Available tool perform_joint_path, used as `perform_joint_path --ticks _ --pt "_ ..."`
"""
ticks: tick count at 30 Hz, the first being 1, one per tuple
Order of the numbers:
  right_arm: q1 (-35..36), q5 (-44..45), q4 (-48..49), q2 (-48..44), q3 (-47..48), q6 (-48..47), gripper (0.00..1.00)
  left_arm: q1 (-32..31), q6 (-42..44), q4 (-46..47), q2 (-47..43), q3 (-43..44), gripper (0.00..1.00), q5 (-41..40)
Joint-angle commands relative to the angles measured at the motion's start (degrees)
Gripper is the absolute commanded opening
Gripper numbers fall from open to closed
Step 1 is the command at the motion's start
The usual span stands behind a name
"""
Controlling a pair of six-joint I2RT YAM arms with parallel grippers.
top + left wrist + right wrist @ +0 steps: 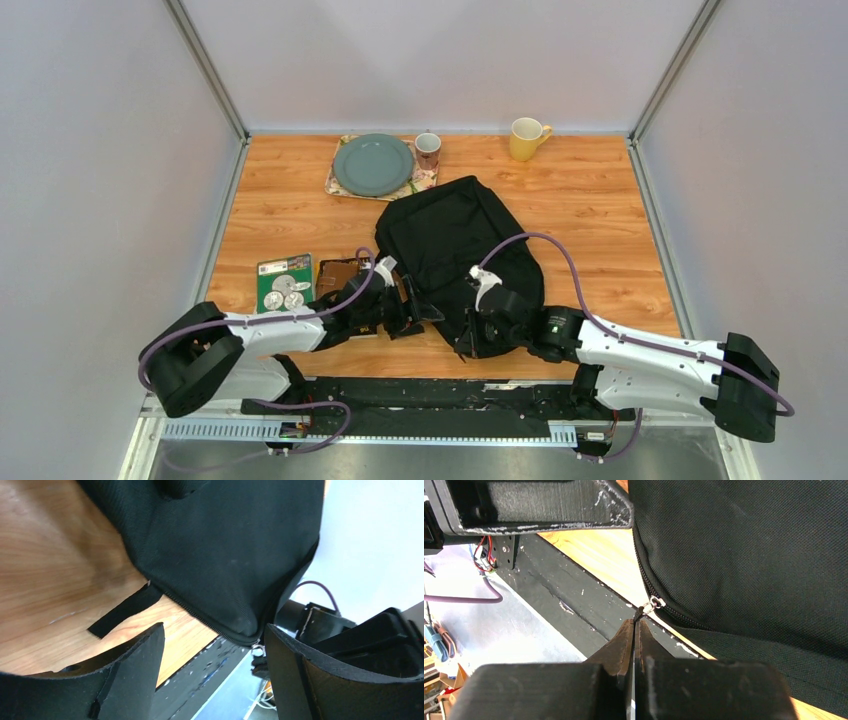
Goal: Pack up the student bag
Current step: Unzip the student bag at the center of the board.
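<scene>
The student bag [455, 240] is a large black fabric backpack lying flat in the middle of the wooden table, its near end at the table's front edge. My left gripper [424, 311] is at the bag's near left corner, open, with the corner [225, 555] just beyond its fingertips [150, 650] and nothing between them. My right gripper [473, 338] is at the bag's near edge. In the right wrist view it [636, 623] is shut on the dark zipper pull [642, 611] of the bag [749, 555]. The zipper [200, 617] is closed along that edge.
A green plate [372, 164] on a floral tray, a small cup [428, 150] and a yellow mug [527, 138] stand at the back. A green package [285, 282] and a brown item [338, 274] lie left of the bag. A loose black strap [125, 611] lies on the wood.
</scene>
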Motion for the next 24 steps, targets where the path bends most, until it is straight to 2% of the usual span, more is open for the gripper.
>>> perform_joint_path --ticks 1,3,6,7,9,10,12,18,21,24 --pt "-0.04 -2.54 1.29 -0.92 -0.04 -1.27 0.00 -0.56 -5.58 9.85 2.90 1.14 0.80 -1.84" --pt "0.05 -3.16 1.47 -0.92 -0.04 -2.06 0.00 -0.56 -5.23 9.68 4.40 2.11 0.80 -1.67" --pt "-0.04 -3.16 0.68 -1.01 0.66 -2.94 0.00 -0.47 -5.32 11.79 7.74 2.73 0.59 -0.18" --pt "-0.04 -2.90 -0.10 -1.09 0.84 -3.38 0.00 -0.38 -5.24 12.31 8.88 2.82 0.41 0.52" --pt "-0.22 0.16 -2.12 -0.92 1.36 -3.21 0.00 -0.38 -4.01 11.97 9.42 2.38 0.26 0.97" --pt "-0.13 1.40 -4.31 -0.57 1.89 -3.21 0.00 -0.38 -2.61 11.27 9.24 1.77 0.13 0.71" --pt "-1.00 6.41 -7.04 0.04 2.68 -2.68 0.00 -0.12 -0.41 9.34 8.63 1.24 0.00 0.44" --pt "-7.59 5.28 -10.66 -0.13 3.21 -4.96 0.00 4.09 12.15 -1.82 3.19 -0.69 0.00 2.80" --pt "-10.41 0.64 -11.18 0.04 3.48 -8.65 0.00 7.79 18.31 -4.98 1.69 -0.70 0.00 7.29" --pt "-11.03 -3.24 -11.89 1.71 4.18 -11.82 0.00 9.63 23.93 -9.54 0.81 0.96 0.00 8.35"
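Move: Between and just beyond the left hand's open fingers is the student bag's near-left edge, 1 cm ahead, 2 cm right and 2 cm below; the black strap is about 3 cm back, 5 cm left, and the zipper pull some 6 cm back, 6 cm right. The right hand already holds that pull; the bag's near-right edge lies roughly 10 cm right, 3 cm ahead and 4 cm lower. Left dips 2 cm, pinches the bag's edge and draws left; right, keeping the pull, drags it 5 cm forward-right. ##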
